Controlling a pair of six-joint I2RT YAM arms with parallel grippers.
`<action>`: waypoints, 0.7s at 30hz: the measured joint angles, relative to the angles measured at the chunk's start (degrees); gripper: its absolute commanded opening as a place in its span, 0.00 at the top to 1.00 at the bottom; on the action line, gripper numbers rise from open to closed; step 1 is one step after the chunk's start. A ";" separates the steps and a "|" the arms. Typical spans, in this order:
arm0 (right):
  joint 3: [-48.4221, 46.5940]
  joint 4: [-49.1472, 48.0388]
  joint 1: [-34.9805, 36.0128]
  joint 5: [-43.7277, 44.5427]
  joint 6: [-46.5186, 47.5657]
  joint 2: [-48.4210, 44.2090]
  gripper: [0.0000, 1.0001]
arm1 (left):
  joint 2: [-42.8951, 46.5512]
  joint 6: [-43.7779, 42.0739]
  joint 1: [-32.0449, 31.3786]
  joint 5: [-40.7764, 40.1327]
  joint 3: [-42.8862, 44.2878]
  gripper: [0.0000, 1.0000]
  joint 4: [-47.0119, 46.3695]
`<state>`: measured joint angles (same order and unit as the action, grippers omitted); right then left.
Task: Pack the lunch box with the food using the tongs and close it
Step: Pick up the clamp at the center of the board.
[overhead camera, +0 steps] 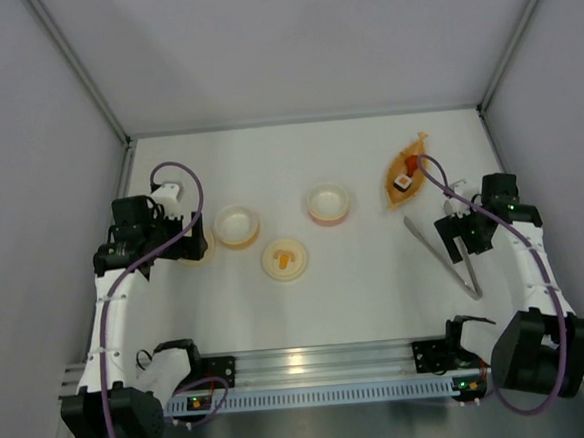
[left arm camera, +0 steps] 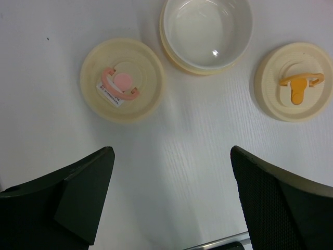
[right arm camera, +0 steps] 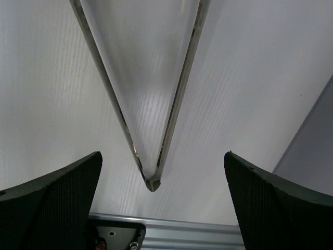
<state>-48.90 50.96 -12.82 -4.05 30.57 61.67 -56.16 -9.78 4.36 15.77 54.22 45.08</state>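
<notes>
The silver tongs (overhead camera: 443, 260) lie flat on the table at the right, their joined end (right arm camera: 151, 182) pointing to the near edge. My right gripper (right arm camera: 162, 156) hovers open above that joined end, one finger on each side, touching nothing. The food sits on the orange leaf dish (overhead camera: 415, 150): a sushi roll (overhead camera: 402, 183) and a red piece (overhead camera: 410, 161). The lunch box stands open as a cream bowl with an orange rim (left arm camera: 205, 34) and a pink-rimmed bowl (overhead camera: 328, 202). My left gripper (left arm camera: 170, 153) is open and empty over bare table near the bowl.
Two loose cream lids lie on the table: one with a pink handle (left arm camera: 122, 80), partly under my left arm in the top view, and one with an orange handle (left arm camera: 294, 80). The aluminium rail (right arm camera: 208, 229) runs along the near edge. Grey walls enclose the table.
</notes>
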 measured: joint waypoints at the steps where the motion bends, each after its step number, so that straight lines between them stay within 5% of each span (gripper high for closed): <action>1: 0.28 0.04 0.00 0.39 0.11 1.01 0.01 | -0.15 0.00 0.00 0.07 0.00 0.02 0.00; 21: 1.79 -2.82 0.02 -0.87 1.20 16.74 0.01 | -0.98 -0.04 0.00 0.48 0.00 0.02 -0.07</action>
<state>-47.11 48.14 -12.80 -4.93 31.77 78.41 -57.14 -9.82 4.36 16.25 54.22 45.01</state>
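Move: The clamp lies almost directly under the right hand: its middle is some 10 cm below, about 1 cm ahead and 1 cm to the left, with its closed end about 9 cm nearer the base. The orange boat tray sits roughly 21 cm ahead and 12 cm left of that hand; the pink-rimmed bowl is 15 cm ahead and 32 cm left. From the left hand the clamp is about 57 cm to the right and 3 cm back, some 17 cm lower. Down onto the clamp's legs heads the right hand, its wide-open fingers on either side of the V. It sinks about 6.5 cm, quick at first and then slower, while the wrist tips some 15 degrees so the fingers point nearly straight down. No touch can be made out yet. ##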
